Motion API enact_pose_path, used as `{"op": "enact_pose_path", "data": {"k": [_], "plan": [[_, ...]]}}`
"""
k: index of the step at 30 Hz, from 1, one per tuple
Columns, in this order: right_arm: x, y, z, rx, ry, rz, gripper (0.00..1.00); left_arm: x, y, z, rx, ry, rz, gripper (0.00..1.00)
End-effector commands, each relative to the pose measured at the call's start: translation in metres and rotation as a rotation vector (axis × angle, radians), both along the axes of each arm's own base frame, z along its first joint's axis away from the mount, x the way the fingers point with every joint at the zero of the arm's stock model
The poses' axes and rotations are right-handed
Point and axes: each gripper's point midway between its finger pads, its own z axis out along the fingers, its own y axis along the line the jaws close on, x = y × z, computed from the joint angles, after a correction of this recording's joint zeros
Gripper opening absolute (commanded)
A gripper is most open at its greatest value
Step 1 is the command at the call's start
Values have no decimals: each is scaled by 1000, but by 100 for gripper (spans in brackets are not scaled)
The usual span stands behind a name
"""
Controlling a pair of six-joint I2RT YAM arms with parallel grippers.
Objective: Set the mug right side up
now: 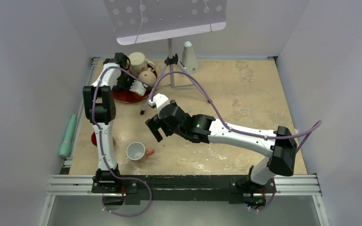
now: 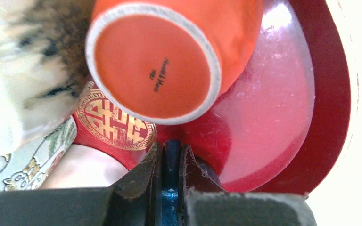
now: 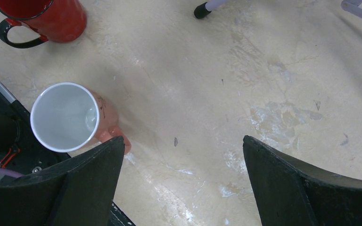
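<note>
A pink mug with a white inside [image 1: 135, 151] stands upright on the table near the front, mouth up, handle to the right. It also shows in the right wrist view [image 3: 66, 117]. My right gripper [image 1: 154, 126] is open and empty, above the table just behind and right of the mug [image 3: 183, 141]. My left gripper [image 1: 135, 87] is at the back over a red plate [image 1: 122, 96], fingers closed on a thin dark blue thing. An orange cup [image 2: 169, 52] lies tilted on the red plate [image 2: 283, 94], its base facing the left wrist camera.
A red mug with a black handle [image 3: 42, 19] stands left of the pink mug, behind the left arm. A beige mug [image 1: 137, 61] is on the plate. A tripod [image 1: 172, 66], a white cone [image 1: 188, 57] and a green tool [image 1: 68, 136] are nearby.
</note>
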Motion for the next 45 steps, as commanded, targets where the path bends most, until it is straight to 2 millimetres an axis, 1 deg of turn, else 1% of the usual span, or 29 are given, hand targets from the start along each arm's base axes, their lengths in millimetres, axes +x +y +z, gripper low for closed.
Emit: {"op": "enact_pose_path", "data": {"k": [1, 5, 8, 9, 11, 15, 17, 18, 21, 22, 24, 25, 26, 28, 32, 34, 36, 39, 41, 43, 45], "plan": [[8, 1, 21, 37, -40, -9, 99, 1, 6, 9, 24, -15, 4, 0], [11, 1, 29, 58, -51, -18, 99, 3, 4, 31, -9, -52, 55, 0], [13, 2, 36, 98, -55, -25, 99, 13, 2, 56, -58, -162, 139, 0], [13, 2, 36, 112, -52, -27, 99, 16, 1, 67, -85, -209, 177, 0], [12, 5, 37, 147, -45, -28, 99, 14, -2, 84, -149, -265, 261, 0], [11, 15, 43, 211, -36, -11, 99, -8, -7, 112, -303, -250, 490, 0], [11, 19, 46, 239, -32, 2, 99, -21, -8, 121, -385, -219, 595, 0], [11, 20, 46, 252, -24, 7, 99, -28, -9, 128, -419, -214, 637, 0], [9, 21, 48, 301, -5, 20, 99, -44, -6, 135, -510, -183, 795, 0], [8, 21, 46, 319, 9, 32, 99, -51, -6, 138, -545, -164, 859, 0], [7, 22, 48, 372, 35, 51, 99, -67, -11, 145, -634, -109, 972, 0], [7, 23, 49, 403, 50, 56, 99, -76, -17, 149, -680, -80, 1022, 0], [8, 24, 54, 447, 58, 60, 99, -86, -23, 151, -726, -44, 1085, 0], [14, 25, 62, 526, 85, 55, 99, -105, -40, 163, -821, 32, 1150, 0], [29, 33, 86, 681, 136, 81, 99, -137, -75, 190, -1027, 195, 1233, 0], [30, 40, 95, 736, 158, 125, 99, -151, -91, 202, -1115, 282, 1251, 0], [31, 43, 93, 766, 191, 145, 99, -161, -102, 213, -1174, 350, 1263, 0], [40, 47, 80, 770, 236, 145, 99, -173, -116, 228, -1243, 444, 1259, 0], [45, 52, 76, 783, 258, 175, 99, -181, -126, 236, -1302, 509, 1243, 0], [51, 57, 68, 796, 300, 192, 99, -186, -132, 241, -1336, 549, 1243, 0], [53, 61, 63, 819, 330, 211, 99, -190, -137, 245, -1353, 589, 1248, 0]]}}
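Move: My left hand, low over the tray, already holds the upside-down blue mug by its handle, the body some 4 cm to its left; the open right gripper it goes to is about 30 cm back, 22 cm right and 17 cm higher. The orange mug sits 6 cm right and 3 cm back. From my right hand the blue mug lies roughly 30 cm ahead, 26 cm left and 16 cm down; the white mug with the pink handle is 10 cm left, 5 cm back. Keeping the blue mug's handle pinched, I lift it off the tray with my left hand, then sweep back and right while still rising, about 21 cm up, 18 cm back and 13 cm right in all, swinging the fingers from pointing down to pointing right and forward. My open right hand edges about 5 cm forward and left to meet it, slightly up, rolling some 40 degrees. ##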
